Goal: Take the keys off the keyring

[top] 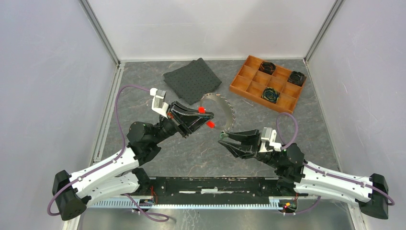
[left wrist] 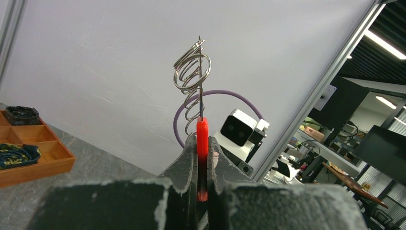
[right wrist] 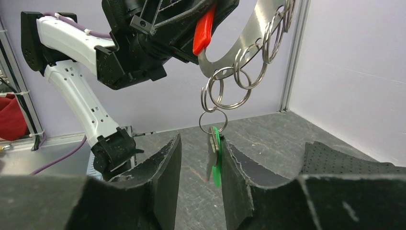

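My left gripper (top: 203,118) is raised over the table's middle, shut on the keyring's red-tipped curved plate, which stands on edge between the jaws. Above it rise the keyring's wire loops. In the right wrist view the keyring's loops are strung along the edge of its curved silver plate. From its lowest loop hangs the green key (right wrist: 216,160). My right gripper (right wrist: 201,140) stands open around the green key, which rests against the right finger (right wrist: 234,167). A gap separates the key from the other finger.
A wooden compartment tray (top: 244,79) holding dark rolled-up cloth pieces (top: 266,66) sits at the back right. A black perforated mat (top: 191,79) lies at the back centre. Enclosure walls stand on the left, right and far sides.
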### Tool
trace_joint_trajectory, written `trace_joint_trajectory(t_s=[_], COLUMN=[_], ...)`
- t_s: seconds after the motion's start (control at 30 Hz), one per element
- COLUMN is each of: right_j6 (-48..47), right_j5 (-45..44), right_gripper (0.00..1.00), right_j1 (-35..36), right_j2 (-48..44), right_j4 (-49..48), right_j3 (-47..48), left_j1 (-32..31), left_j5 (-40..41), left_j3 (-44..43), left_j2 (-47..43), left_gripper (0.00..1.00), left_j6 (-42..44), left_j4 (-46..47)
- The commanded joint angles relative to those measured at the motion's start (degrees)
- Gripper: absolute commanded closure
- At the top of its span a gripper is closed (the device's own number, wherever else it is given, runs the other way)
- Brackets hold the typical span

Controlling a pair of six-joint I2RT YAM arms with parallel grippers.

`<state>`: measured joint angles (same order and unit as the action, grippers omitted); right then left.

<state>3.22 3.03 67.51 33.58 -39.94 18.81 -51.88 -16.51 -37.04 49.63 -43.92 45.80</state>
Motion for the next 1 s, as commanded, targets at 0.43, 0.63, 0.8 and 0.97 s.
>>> trace_joint_trajectory(t_s=[0.43, 0.63, 0.8, 0.97], right_j6=[2.36, 2.49, 1.59, 2.06], right_j5=[-2.64, -7.62, -10.51, -12.87], right_gripper=[0.92, 0.99, 0.99, 0.99], right_j1=[0.21, 0.26, 0.26, 0.24], right_j2=[0.56, 0.25, 3.14, 5.79], right_j4=[3.37, 14.79, 27.05, 35.79], right_j3=[1.06, 5.20, 12.02, 16.96], left_j1=[-0.33, -0.33, -0.29, -0.30], left_j5=[8.42, 10.37, 10.78, 11.23], left_j3=[2.59, 5.53, 8.16, 11.02], left_j2=[-2.74, -2.97, -2.66, -2.66], left_gripper=[0.98, 0.98, 0.98, 0.98], left_j6=[0.29, 2.00, 3.15, 4.37], left_j4=[0.45, 0.84, 2.82, 5.21])
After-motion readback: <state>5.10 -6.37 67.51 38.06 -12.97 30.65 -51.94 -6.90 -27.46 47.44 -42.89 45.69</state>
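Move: The green key hangs practically between the right hand's half-open fingers, about 1 cm forward of their midpoint and 1 cm to its left. Its chain of small rings rises from it, middle some 2 cm ahead, 2 cm left and 3 cm above the right hand; the keyring's red grip is roughly 3 cm ahead, 5 cm left and 7 cm up. From the left hand, already holding that grip, the key lies about 2 cm back, 5 cm right and 7 cm below. The right fingers close from a bit under half open and pinch the green key, and as they shut the hand goes about 3.5 cm down and as far forward, its leftward-pointing fingers dipping in a turn of some 20 degrees. The left hand keeps its pinch on the keyring's red grip and, after a brief hold, lowers it some 6 cm while moving 3 cm forward with a slight tilt, bringing the plate down close to the right fingertips. ##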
